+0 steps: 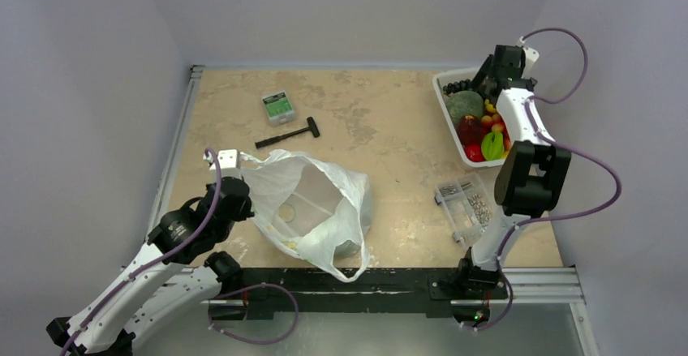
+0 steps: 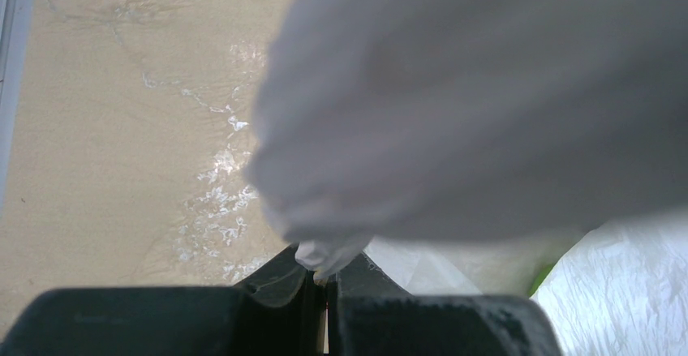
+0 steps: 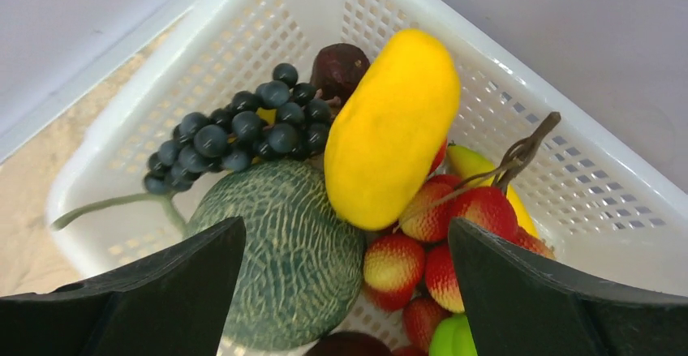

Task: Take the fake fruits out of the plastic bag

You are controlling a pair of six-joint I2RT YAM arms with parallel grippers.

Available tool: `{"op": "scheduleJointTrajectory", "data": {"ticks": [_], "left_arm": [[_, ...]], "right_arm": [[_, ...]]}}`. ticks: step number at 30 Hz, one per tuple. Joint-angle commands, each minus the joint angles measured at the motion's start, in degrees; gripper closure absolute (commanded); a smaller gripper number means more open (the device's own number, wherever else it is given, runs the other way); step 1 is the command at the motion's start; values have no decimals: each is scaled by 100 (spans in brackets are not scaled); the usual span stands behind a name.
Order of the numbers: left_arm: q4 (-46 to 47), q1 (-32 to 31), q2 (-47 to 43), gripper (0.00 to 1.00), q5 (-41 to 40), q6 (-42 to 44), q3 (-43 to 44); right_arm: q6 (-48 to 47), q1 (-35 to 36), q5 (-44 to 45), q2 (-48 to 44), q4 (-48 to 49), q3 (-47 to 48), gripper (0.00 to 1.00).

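Observation:
The white plastic bag [image 1: 312, 210] lies at the near left of the table, its mouth held open upwards. My left gripper [image 1: 242, 182] is shut on the bag's left rim; the left wrist view shows a pinched fold of bag [image 2: 454, 105] between its closed jaws [image 2: 326, 279]. My right gripper [image 1: 480, 79] is open and empty above the white basket [image 1: 449, 121] at the far right. In the right wrist view its jaws [image 3: 347, 226] stand wide over a yellow mango [image 3: 393, 129], a green melon [image 3: 284, 250], dark grapes [image 3: 235, 129] and red lychees [image 3: 430, 242].
A clear box of screws [image 1: 464, 202] sits near the right arm. A small green-labelled box [image 1: 278, 106] and a black mallet [image 1: 288, 135] lie at the far middle. Walls close in the left, back and right sides.

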Motion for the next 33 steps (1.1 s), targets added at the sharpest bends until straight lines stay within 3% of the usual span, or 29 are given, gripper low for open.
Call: {"op": "scheduleJointTrajectory", "data": {"ticks": [1, 10, 13, 15, 23, 28, 33], "left_arm": [[57, -30, -3, 100, -77, -54, 185], [80, -30, -70, 100, -45, -54, 171], [93, -30, -50, 100, -16, -41, 166], [116, -30, -20, 100, 23, -21, 162], [147, -30, 60, 100, 102, 2, 163], [140, -30, 129, 100, 93, 8, 173], [102, -31, 153, 100, 61, 0, 184]], "right_arm": [[125, 288, -265, -837, 422, -353, 5], [-466, 2601, -286, -2040, 902, -1535, 5], [-646, 3211, -1382, -2525, 956, -1923, 8], [-1121, 3692, -2158, -2904, 1095, -2300, 16], [-2643, 5656, -3498, -3960, 541, -2916, 31], [-2479, 6331, -4198, -3550, 322, -2693, 48], [-2600, 6961, -3635, -2586, -86, -2301, 48]]}}
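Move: The last green fruit, hidden under the bag's right-hand flap, lies roughly 43 cm to the right hand's left, 32 cm back and 15 cm below it. The yellow fruit lies just 2 cm to that hand's right, 1 cm back and 8 cm below; the clear parts box is some 33 cm back, 6 cm left and 16 cm down. From the left hand, pinching the rim, the green fruit is about 29 cm right, 4 cm back, 15 cm below. The left fingers keep the bag's rim pinched and hold the mouth open. The empty right hand rises clear of the basket and sweeps fast, about 50 cm left and 33 cm back, to the bag, turning some 110 degrees counter-clockwise until its fingers point left and down; they narrow from wide open to about half, and the hand dips a few centimetres at the end. ##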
